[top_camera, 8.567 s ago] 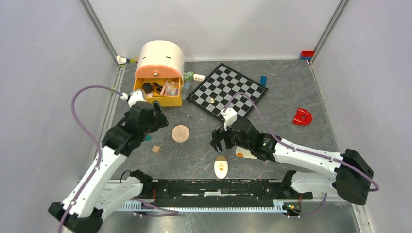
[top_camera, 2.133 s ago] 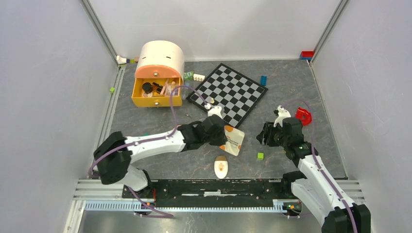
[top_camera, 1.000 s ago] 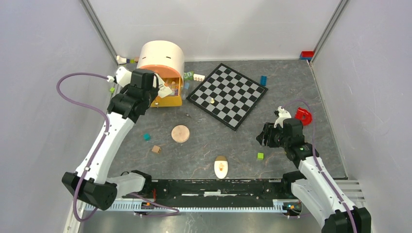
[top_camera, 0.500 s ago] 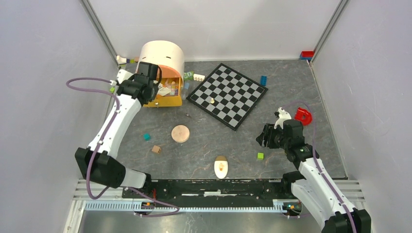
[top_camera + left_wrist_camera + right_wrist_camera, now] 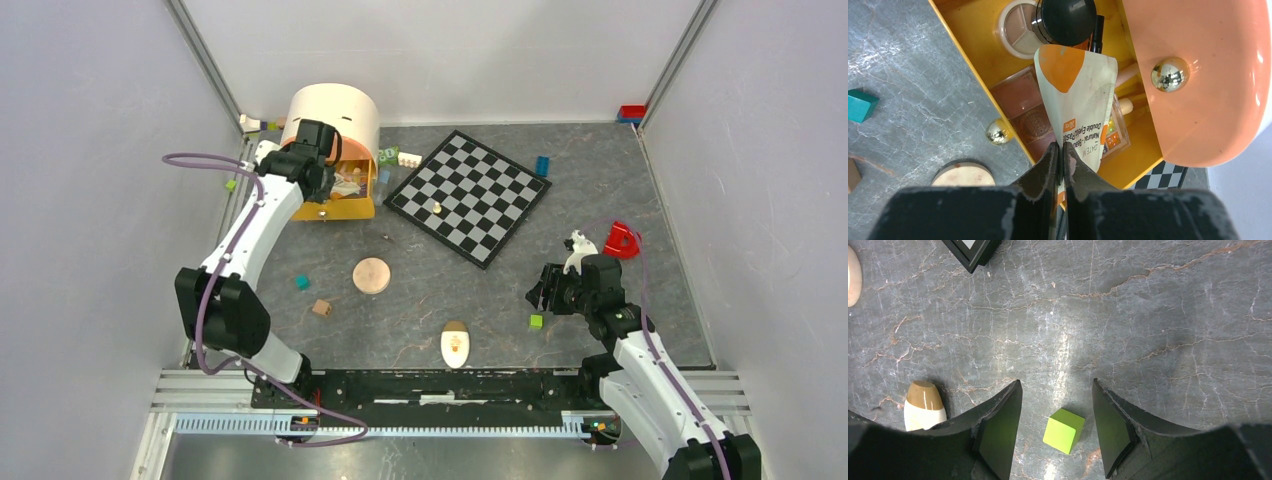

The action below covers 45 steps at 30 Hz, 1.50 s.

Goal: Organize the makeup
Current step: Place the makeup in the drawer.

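My left gripper point(image 5: 1061, 150) is shut on the lower edge of a white-orange sachet point(image 5: 1075, 95), held over the open yellow drawer point(image 5: 973, 60) of a peach box point(image 5: 335, 118). A pink-brown blush palette point(image 5: 1024, 107), a multicolour eyeshadow palette point(image 5: 1113, 137), a round compact point(image 5: 1018, 30), a black jar point(image 5: 1065, 17) and a black pencil point(image 5: 1098, 30) lie in the drawer. A round peach compact point(image 5: 371, 275) and a cream oval point(image 5: 455, 345) lie on the table. My right gripper point(image 5: 1057, 425) stands open low over the table, to the right of the cream oval point(image 5: 924, 407).
A lime green cube point(image 5: 1064, 430) sits on the table between my right fingers. The black-and-grey chessboard point(image 5: 470, 195) lies mid-back. A teal cube point(image 5: 302, 282), a brown cube point(image 5: 321, 307), a red piece point(image 5: 620, 240) and small bricks point(image 5: 400, 157) are scattered around. Walls close in on three sides.
My left arm has carried the sachet from the table's middle to the drawer and has reached further over it in the last second. My right gripper has shifted to the right, over the green cube.
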Each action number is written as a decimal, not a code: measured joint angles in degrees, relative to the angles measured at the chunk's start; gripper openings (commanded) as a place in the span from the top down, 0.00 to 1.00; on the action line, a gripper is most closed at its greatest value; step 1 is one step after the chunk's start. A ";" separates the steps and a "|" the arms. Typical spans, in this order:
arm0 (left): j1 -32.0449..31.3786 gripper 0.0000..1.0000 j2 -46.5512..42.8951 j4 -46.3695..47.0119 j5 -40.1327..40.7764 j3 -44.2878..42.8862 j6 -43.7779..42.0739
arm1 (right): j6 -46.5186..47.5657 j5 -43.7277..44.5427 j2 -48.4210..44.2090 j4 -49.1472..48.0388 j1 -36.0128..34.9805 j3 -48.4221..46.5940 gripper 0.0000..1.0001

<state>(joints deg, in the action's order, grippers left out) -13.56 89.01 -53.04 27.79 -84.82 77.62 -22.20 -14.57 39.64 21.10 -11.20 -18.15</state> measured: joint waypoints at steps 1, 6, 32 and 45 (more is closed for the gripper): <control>0.13 0.88 0.33 0.17 -0.11 0.00 0.15 | -0.04 0.00 -0.07 0.00 0.00 0.02 0.40; 0.81 0.81 2.16 1.44 -1.11 -0.98 0.37 | -0.04 0.00 -0.26 0.02 0.00 0.02 0.40; 2.99 0.37 -4.02 12.37 -9.27 -1.55 -16.46 | 1.66 0.48 -0.52 1.86 0.00 -1.51 0.39; 2.99 0.27 -26.77 18.53 -20.24 13.64 -39.12 | 2.03 -3.93 -0.07 -1.49 0.00 -3.50 0.38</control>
<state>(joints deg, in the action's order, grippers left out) -10.57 62.24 -34.50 7.55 -71.18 38.50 -20.16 -18.50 39.57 19.62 -11.20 -21.65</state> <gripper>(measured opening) 0.764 0.622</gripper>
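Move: The white-and-orange packet is already pinched at one end in the left hand, over the open yellow drawer; the drawer's middle lies about 3 cm ahead, 4 cm left and 6 cm below. In it, the black jar is some 3 cm ahead, 9 cm left, 5 cm below. The orange drawer's knob stands roughly 8 cm ahead and 3 cm left, about level with the hand. From the right hand, the yellow drawer's middle is some 20 cm ahead, 38 cm left, 8 cm above. The packet, held by its end, is carried about 4 cm deeper over the yellow drawer, towards the orange front, and let go as the left fingers open. The hand then climbs clear about 11 cm and draws back some 9 cm, fingers spreading wider while the wrist swings about 35 degrees clockwise and tips upward. The empty right hand rises about 3 cm. ##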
